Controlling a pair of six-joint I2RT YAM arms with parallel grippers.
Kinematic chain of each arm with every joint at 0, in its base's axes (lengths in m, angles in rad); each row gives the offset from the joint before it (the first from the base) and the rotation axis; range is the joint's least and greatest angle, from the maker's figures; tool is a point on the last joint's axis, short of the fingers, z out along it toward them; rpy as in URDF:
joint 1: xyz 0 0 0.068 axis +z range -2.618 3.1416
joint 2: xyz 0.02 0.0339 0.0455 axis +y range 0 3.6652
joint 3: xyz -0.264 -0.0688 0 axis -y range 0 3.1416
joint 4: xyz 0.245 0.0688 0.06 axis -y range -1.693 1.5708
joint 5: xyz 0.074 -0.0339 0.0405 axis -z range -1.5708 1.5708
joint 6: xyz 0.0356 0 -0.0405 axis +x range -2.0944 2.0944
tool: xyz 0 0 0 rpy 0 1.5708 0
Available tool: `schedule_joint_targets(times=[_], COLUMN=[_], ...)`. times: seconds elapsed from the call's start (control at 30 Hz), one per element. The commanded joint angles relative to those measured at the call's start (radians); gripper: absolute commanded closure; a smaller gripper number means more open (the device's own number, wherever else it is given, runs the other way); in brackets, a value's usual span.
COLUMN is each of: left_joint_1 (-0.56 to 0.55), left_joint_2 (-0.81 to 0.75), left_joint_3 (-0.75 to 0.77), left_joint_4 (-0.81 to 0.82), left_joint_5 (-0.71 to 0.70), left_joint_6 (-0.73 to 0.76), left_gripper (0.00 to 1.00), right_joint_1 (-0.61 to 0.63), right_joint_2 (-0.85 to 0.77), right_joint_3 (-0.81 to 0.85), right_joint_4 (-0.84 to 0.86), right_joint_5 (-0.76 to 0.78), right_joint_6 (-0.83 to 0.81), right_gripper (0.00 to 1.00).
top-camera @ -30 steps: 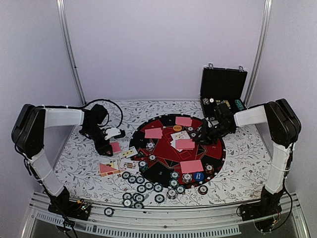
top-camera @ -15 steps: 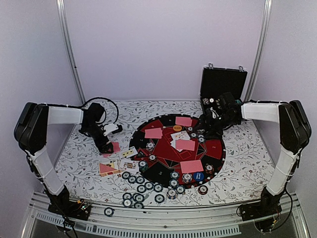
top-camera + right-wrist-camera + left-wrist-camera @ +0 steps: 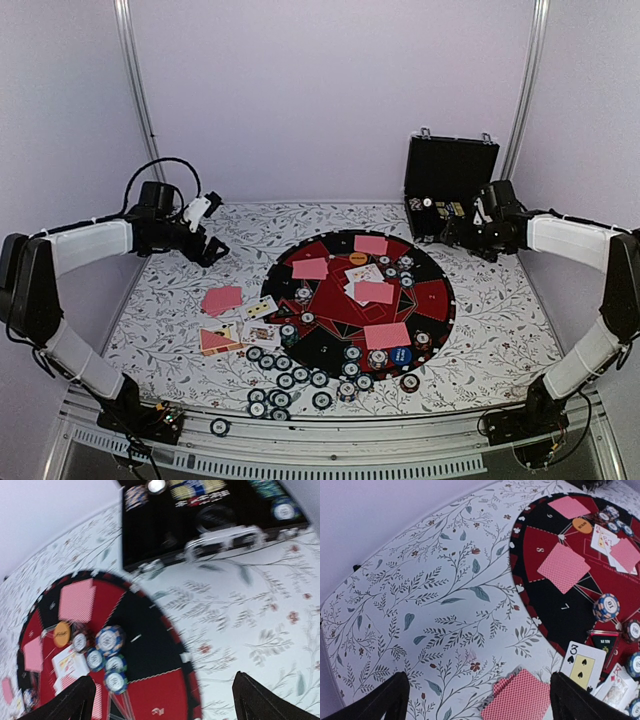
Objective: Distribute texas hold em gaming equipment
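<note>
Pink-backed playing cards (image 3: 310, 268) lie face down on the round red-and-black mat (image 3: 435, 297), with two more (image 3: 222, 298), overlapping, on the cloth to its left. These cards show between my left gripper's (image 3: 480, 700) open, empty fingers, beside a face-up three of spades (image 3: 583, 666). Poker chips (image 3: 285, 380) are scattered along the mat's near edge. A small cluster of chips (image 3: 110, 640) and the orange button (image 3: 62, 633) sit near the mat's far side. My right gripper (image 3: 165, 695) hovers open and empty over the mat's rim by the case. From above, the left gripper (image 3: 208, 250) is at the far left and the right gripper (image 3: 455, 232) at the far right.
The black hinged case (image 3: 450, 170) stands open at the back right, holding more chips (image 3: 200, 487). A blue button (image 3: 400, 355) lies on the mat's near right. One chip (image 3: 219, 427) rests on the front rail. The floral cloth (image 3: 445, 580) shows bare at the left rear.
Both grippers opened. The left one left a pink card on the cloth and drew back to the left rear. The right one withdrew from the mat's chips toward the case.
</note>
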State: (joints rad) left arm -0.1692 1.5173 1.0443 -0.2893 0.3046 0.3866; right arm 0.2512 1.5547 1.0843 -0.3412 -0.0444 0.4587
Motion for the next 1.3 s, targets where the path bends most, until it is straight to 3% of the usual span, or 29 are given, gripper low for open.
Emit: schedule_joint_targets(times=[0.0,0.1,0.27,0.47,0.67,0.73,0.9,0.97,1.03,1.1,1.2,1.27], left_joint_1=[0.006,0.019,0.056,0.076,0.129,0.158,0.196,0.199,0.200,0.201,0.201,0.200], left_joint_2=[0.001,0.025,0.036,0.073,0.073,0.053,0.009,0.050,0.021,0.045,0.039,0.046], left_joint_3=[-0.159,-0.222,-0.346,-0.488,-0.522,-0.574,-0.761,-0.846,-0.836,-0.827,-0.786,-0.789], left_joint_4=[0.334,0.450,0.717,1.042,1.114,1.184,1.476,1.687,1.619,1.647,1.555,1.568], left_joint_5=[-0.103,-0.177,-0.204,-0.248,-0.249,-0.230,-0.189,-0.176,-0.173,-0.180,-0.183,-0.184], left_joint_6=[-0.162,-0.184,-0.207,-0.207,-0.267,-0.300,-0.337,-0.332,-0.337,-0.336,-0.341,-0.341], left_gripper=[0.00,0.00,0.00,0.00,0.00,0.00,0.01,0.00,0.00,0.00,0.00,0.00], right_joint_1=[-0.036,-0.047,-0.060,-0.086,-0.135,-0.148,-0.166,-0.167,-0.166,-0.167,-0.167,-0.169], right_joint_2=[-0.111,-0.170,-0.164,-0.168,-0.155,-0.158,-0.133,-0.097,-0.088,-0.075,0.004,0.014], right_joint_3=[-0.208,-0.336,-0.434,-0.546,-0.772,-0.808,-0.887,-0.903,-0.908,-0.942,-0.970,-0.903], right_joint_4=[0.324,0.461,0.601,0.899,1.341,1.415,1.618,1.695,1.710,1.794,1.956,1.782], right_joint_5=[0.361,0.512,0.577,0.691,0.633,0.583,0.494,0.451,0.376,0.328,0.308,0.337], right_joint_6=[-0.023,-0.079,-0.127,-0.279,-0.376,-0.406,-0.408,-0.435,-0.447,-0.483,-0.523,-0.510], right_gripper=[0.01,0.01,0.01,0.01,0.01,0.01,0.01,0.01,0.01,0.01,0.01,0.01])
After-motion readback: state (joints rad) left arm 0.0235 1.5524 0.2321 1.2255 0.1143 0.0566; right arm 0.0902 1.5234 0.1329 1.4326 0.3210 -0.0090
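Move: The deck of red cards just left by the left hand lies about 6 cm back from it, level sideways and some 14 below; the face-up three is about 7 back and 8 right, the card box roughly 17 back. From the right hand, the middle red card on the mat sits about 4 cm back, 15 left and 13 below. The blue-white chips lie some 6 left and 2 ahead, and the open chip case about 20 ahead and 10 right. Both empty hands head outward to their resting poses, fingers staying wide open. The right swings some 16 cm right, away from the mat, easing back about 6, then drifts slightly left as its fingers tip up to near level. The left sinks about 5 cm while sweeping roughly 11 left, tilts up some 30 degrees and turns counter-clockwise, then draws slightly back. ##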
